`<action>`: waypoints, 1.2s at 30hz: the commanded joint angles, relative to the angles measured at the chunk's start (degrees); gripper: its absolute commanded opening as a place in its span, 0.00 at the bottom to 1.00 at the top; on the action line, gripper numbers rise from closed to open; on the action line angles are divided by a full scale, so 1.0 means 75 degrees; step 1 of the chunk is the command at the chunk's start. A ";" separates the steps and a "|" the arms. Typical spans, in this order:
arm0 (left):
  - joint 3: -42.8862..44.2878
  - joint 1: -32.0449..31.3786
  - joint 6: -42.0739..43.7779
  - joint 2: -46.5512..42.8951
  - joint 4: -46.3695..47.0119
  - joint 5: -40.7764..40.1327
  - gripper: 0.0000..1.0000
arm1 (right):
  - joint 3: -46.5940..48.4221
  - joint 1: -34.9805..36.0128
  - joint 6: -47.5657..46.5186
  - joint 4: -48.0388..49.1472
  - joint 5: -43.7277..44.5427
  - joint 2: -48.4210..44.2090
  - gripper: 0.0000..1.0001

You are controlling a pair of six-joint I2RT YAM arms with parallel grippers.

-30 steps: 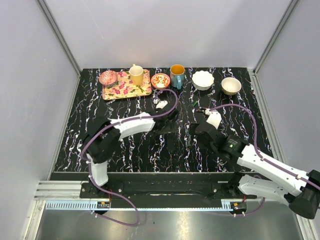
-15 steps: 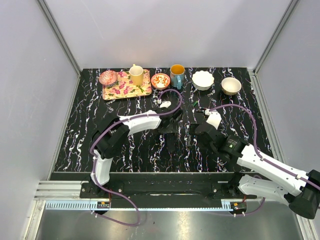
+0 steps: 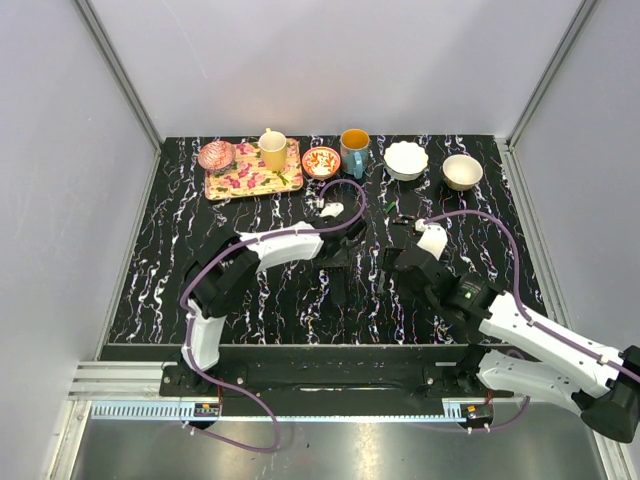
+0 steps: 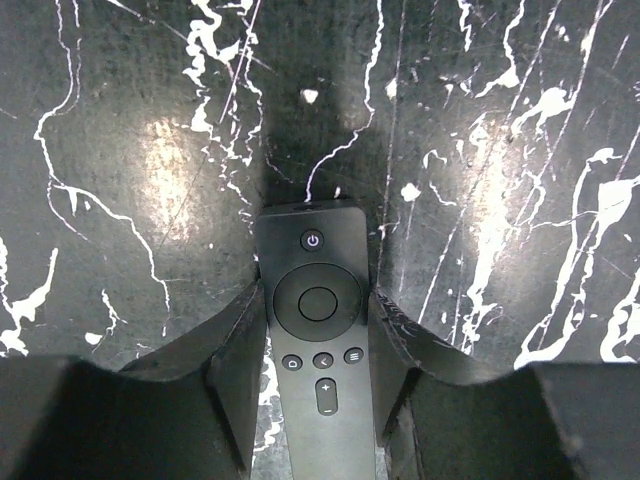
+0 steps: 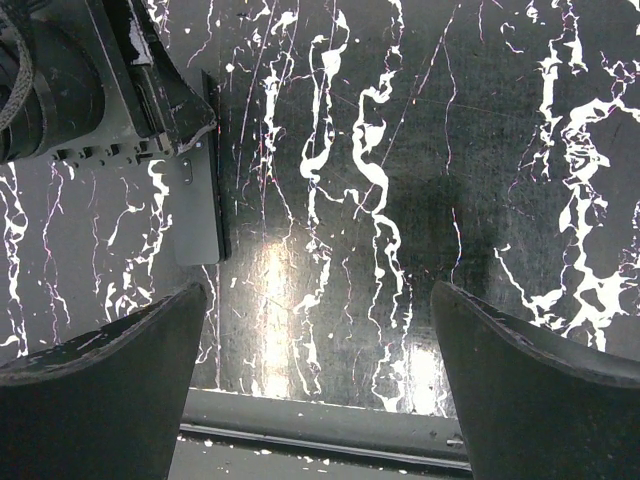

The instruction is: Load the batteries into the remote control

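Observation:
The remote control [image 4: 310,225] is a slim black bar lying flat on the marbled table, buttons up. In the top view the remote control [image 3: 341,287] lies mid-table, lengthwise toward the near edge. My left gripper [image 4: 315,300] straddles it with both fingers pressed against its sides beside the round pad, shut on it. The left gripper [image 3: 338,256] sits over the remote's far end. My right gripper [image 5: 318,295] stands wide open over bare table just right of the remote's end [image 5: 197,215], holding nothing. I cannot pick out the batteries in any view.
Along the back edge stand a flowered tray [image 3: 245,178] with a pink bowl [image 3: 215,154] and a yellow cup [image 3: 272,149], a patterned bowl [image 3: 321,161], a blue mug [image 3: 354,150] and two white bowls [image 3: 406,159]. The right gripper is set back from the table's front edge [image 5: 320,415].
The left gripper shifted slightly right over the remote control and its fingers closed from wide open onto the remote's sides. The right arm shifted only slightly and stayed open.

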 commanded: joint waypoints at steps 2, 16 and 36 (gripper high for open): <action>-0.0366 0.0031 0.0099 -0.0929 0.0261 0.0047 0.05 | 0.0124 0.0026 0.0126 0.0044 0.0218 -0.0236 1.00; -0.5123 0.1414 0.0299 -0.6870 0.6527 0.4100 0.00 | -0.0344 -0.0114 0.0031 0.4167 -0.3892 -0.0787 1.00; -0.6765 0.2036 -0.1857 -0.7822 1.1676 0.5672 0.00 | -0.1212 -0.0735 0.0782 0.8294 -0.6649 0.0220 1.00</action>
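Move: The remote lies flat between the left fingers, its middle about 3 cm back of that hand and level sideways; the right hand has it some 7 cm ahead, 12 cm to its left and 14 cm below. The pair of dark batteries lies about 12 cm ahead and 15 cm to the right of the left hand, at table height, with the green battery roughly 3 cm beyond and 3 cm left of that pair. The remote, still pinched near its power-button end, is lifted off the table by the left hand, about 30 cm up and some 8 cm back, while the wrist rolls nearly 90 degrees until its fingers point right. The right hand, wide open, swings about 14 cm left and 12 cm up, turning towards the remote's lower end and coming close without closing. ##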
